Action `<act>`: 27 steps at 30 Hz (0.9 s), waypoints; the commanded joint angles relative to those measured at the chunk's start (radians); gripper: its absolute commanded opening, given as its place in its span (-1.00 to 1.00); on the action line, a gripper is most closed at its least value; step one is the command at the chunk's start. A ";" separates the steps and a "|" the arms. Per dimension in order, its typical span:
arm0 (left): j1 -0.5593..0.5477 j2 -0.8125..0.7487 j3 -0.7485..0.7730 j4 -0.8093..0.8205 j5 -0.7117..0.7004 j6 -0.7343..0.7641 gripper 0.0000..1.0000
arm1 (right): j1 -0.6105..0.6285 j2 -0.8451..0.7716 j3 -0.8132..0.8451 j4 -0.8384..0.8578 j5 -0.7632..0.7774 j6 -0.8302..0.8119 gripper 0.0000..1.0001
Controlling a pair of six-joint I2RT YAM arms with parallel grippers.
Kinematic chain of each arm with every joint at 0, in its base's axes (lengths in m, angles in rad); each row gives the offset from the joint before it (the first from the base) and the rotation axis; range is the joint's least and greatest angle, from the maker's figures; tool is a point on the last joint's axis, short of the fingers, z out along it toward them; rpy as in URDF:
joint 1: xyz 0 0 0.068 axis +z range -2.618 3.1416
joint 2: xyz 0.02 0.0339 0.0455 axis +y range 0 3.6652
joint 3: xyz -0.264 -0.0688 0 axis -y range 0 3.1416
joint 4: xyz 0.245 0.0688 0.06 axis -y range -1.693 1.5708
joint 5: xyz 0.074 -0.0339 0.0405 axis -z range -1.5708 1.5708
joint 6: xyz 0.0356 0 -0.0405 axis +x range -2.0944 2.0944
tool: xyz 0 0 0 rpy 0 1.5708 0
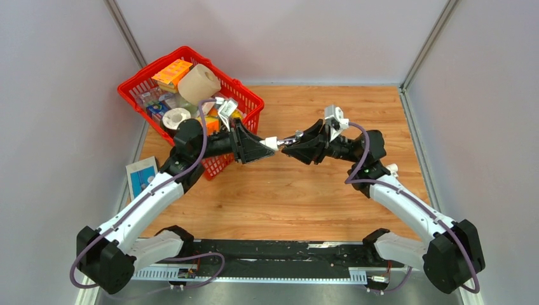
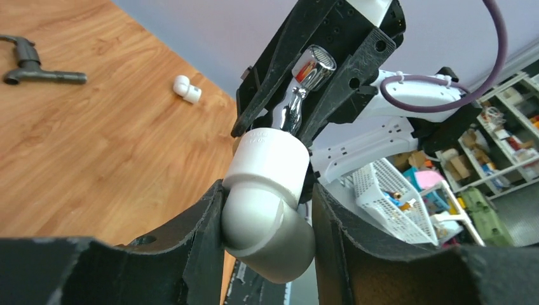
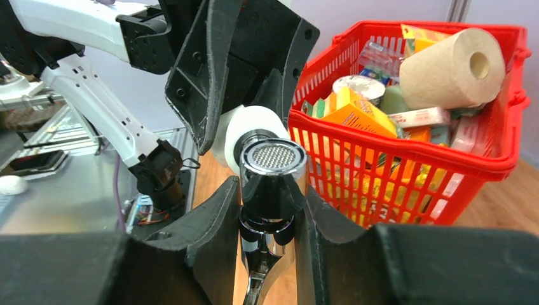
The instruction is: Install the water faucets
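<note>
Above the middle of the table, my right gripper [image 1: 291,140] is shut on the shiny silver water faucet [image 3: 272,165], its mesh spout facing the right wrist camera. The faucet's other end goes into a white elbow pipe fitting [image 2: 267,184]. My left gripper [image 2: 267,219] is shut on that fitting, one finger against each side. The two grippers meet tip to tip. The dark grey water faucet [image 2: 32,67] lies flat on the wood, far from both grippers. It is hidden in the top view.
A red basket [image 1: 152,67] full of boxes and a paper roll stands at the back left, just behind my left arm. A second white elbow fitting [image 2: 186,89] lies on the wood near the dark faucet. A blue-and-white booklet [image 1: 142,176] lies at the left edge.
</note>
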 commanded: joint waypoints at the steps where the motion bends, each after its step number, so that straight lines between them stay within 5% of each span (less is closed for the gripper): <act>1: -0.001 -0.062 0.083 -0.163 -0.019 0.312 -1.00 | 0.001 0.009 0.069 0.035 -0.014 0.127 -1.00; 5: -0.009 -0.125 0.092 -0.315 -0.183 0.573 -1.00 | 0.001 0.026 0.089 0.032 -0.023 0.249 -1.00; 9: -0.139 -0.189 0.071 -0.372 -0.407 0.890 -1.00 | 0.002 0.058 0.103 0.018 -0.018 0.349 -1.00; 14: -0.256 -0.234 -0.021 -0.334 -0.640 1.112 -1.00 | 0.001 0.090 0.127 -0.020 -0.024 0.435 -1.00; 18: -0.381 -0.264 -0.117 -0.242 -0.961 1.389 -1.00 | 0.001 0.107 0.170 -0.141 -0.026 0.454 -1.00; 22: -0.551 -0.234 -0.249 -0.045 -1.322 1.792 -1.00 | 0.001 0.147 0.189 -0.235 -0.037 0.526 -1.00; 25: -0.651 -0.142 -0.421 0.399 -1.469 2.198 -1.00 | 0.001 0.176 0.181 -0.252 -0.038 0.584 -1.00; 27: -0.667 -0.082 -0.446 0.549 -1.510 2.282 -1.00 | 0.001 0.182 0.174 -0.258 -0.031 0.595 -1.00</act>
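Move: The white elbow is already pinched in the left hand and sits at the inlet of the chrome faucet held by the right. The faucet's middle lies about 6 cm to the left hand's right, 1 cm ahead and level; the red basket is some 23 cm ahead, 24 cm left and 25 cm below. From the right hand the elbow is about 5 cm left, level both ways; a dark faucet lies roughly 23 cm ahead, 19 cm right, 33 cm below. The white elbow is twisted on the chrome faucet's inlet, both grips held: the left hand rolls about a quarter turn, clockwise looking along its fingers, while swinging them from rightward to forward-right. The right hand counter-rolls some 40 degrees, clockwise along its own fingers. Both ease left, then sink about 4 to 5 cm, the left also going forward. ##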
